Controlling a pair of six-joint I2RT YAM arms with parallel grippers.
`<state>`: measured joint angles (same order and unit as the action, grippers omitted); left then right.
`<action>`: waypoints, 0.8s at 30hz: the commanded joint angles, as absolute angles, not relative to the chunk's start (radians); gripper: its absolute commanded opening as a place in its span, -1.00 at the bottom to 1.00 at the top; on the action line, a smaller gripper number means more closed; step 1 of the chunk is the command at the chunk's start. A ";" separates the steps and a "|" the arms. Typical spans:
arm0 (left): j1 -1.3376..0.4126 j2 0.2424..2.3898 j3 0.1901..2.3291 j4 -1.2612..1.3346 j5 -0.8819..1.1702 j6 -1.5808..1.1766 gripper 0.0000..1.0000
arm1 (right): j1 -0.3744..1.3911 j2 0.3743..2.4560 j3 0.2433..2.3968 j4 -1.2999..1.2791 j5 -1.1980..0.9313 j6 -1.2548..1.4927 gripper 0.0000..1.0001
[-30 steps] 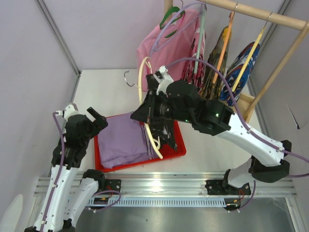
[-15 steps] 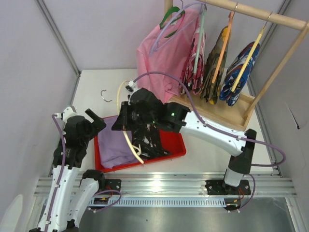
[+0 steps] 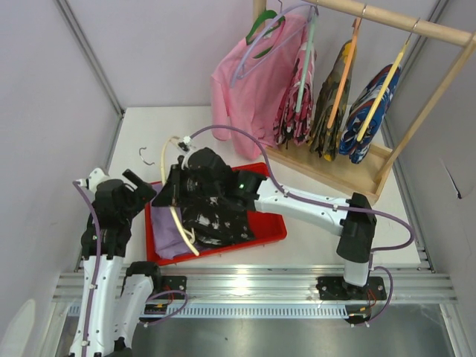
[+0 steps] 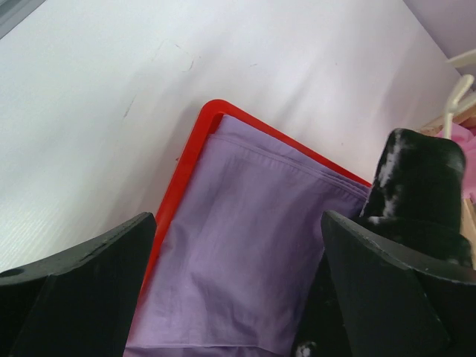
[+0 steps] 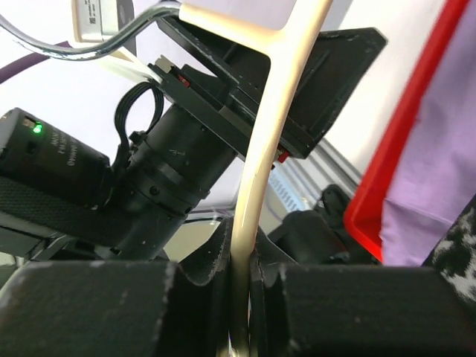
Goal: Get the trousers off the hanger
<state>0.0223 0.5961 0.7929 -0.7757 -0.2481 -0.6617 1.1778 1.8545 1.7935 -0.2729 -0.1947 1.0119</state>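
Note:
A red tray (image 3: 271, 236) holds the pale lavender trousers (image 3: 163, 227), lying flat at its left end. The black, white-speckled trousers (image 3: 223, 223) are bunched beside them under my right arm; whether they still hang on the hanger I cannot tell. My right gripper (image 3: 178, 202) is shut on the cream hanger (image 3: 181, 236), whose metal hook (image 3: 145, 158) points left over the table. In the right wrist view the hanger (image 5: 269, 141) runs between the closed jaws of the right gripper (image 5: 242, 297). My left gripper (image 4: 238, 297) is open above the lavender trousers (image 4: 260, 245), next to the speckled trousers (image 4: 416, 178).
A wooden rack (image 3: 335, 175) at the back right carries a pink shirt (image 3: 249, 89) and several patterned garments (image 3: 372, 111) on hangers. The left wall (image 3: 44, 149) is close to my left arm. The right arm spans the tray.
My right arm has swung left and down across the tray, carrying the hanger and speckled trousers with it. The hook now points toward my left arm. The left gripper has drifted slightly left.

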 commanded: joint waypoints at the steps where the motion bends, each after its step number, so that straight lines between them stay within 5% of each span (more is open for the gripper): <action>1: 0.040 0.603 0.811 -0.791 -0.236 -0.640 0.99 | 1.174 1.848 1.724 0.084 -0.273 1.034 -1.00; 12: 0.080 0.617 0.830 -0.792 -0.143 -0.638 0.99 | 1.166 1.740 1.439 0.226 -0.239 0.936 -0.99; 24: 0.078 0.569 0.715 -0.710 0.315 -0.658 0.93 | 1.128 1.588 1.096 0.394 -0.124 0.916 -0.82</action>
<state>0.0692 0.5915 0.7528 -0.7513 0.1303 -0.6327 1.1549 1.6356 1.1633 0.2546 -0.2043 0.9310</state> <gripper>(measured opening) 0.971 0.125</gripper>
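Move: The red tray that the held cream hanger and its black trousers are being lowered into has its middle roughly 15 cm ahead, 11 cm to the right and 30 cm below the right hand. The black trousers' middle is some 9 cm ahead, 11 cm right and 25 cm below; the purple trousers lie about 14 cm ahead, 4 cm right and 29 cm below. From the open left hand, the black trousers are about 3 cm ahead, 21 cm right and 14 cm below. The black trousers, still draped over the hanger, are let down towards the tray by the right hand, which keeps its pinch on the hanger's cream side bar, sinking about 7 cm and then shifting some 6 cm to the right. Late on, the open left hand swings about 6 cm rightward towards the trousers, turning roughly 15 degrees clockwise and touching nothing. ##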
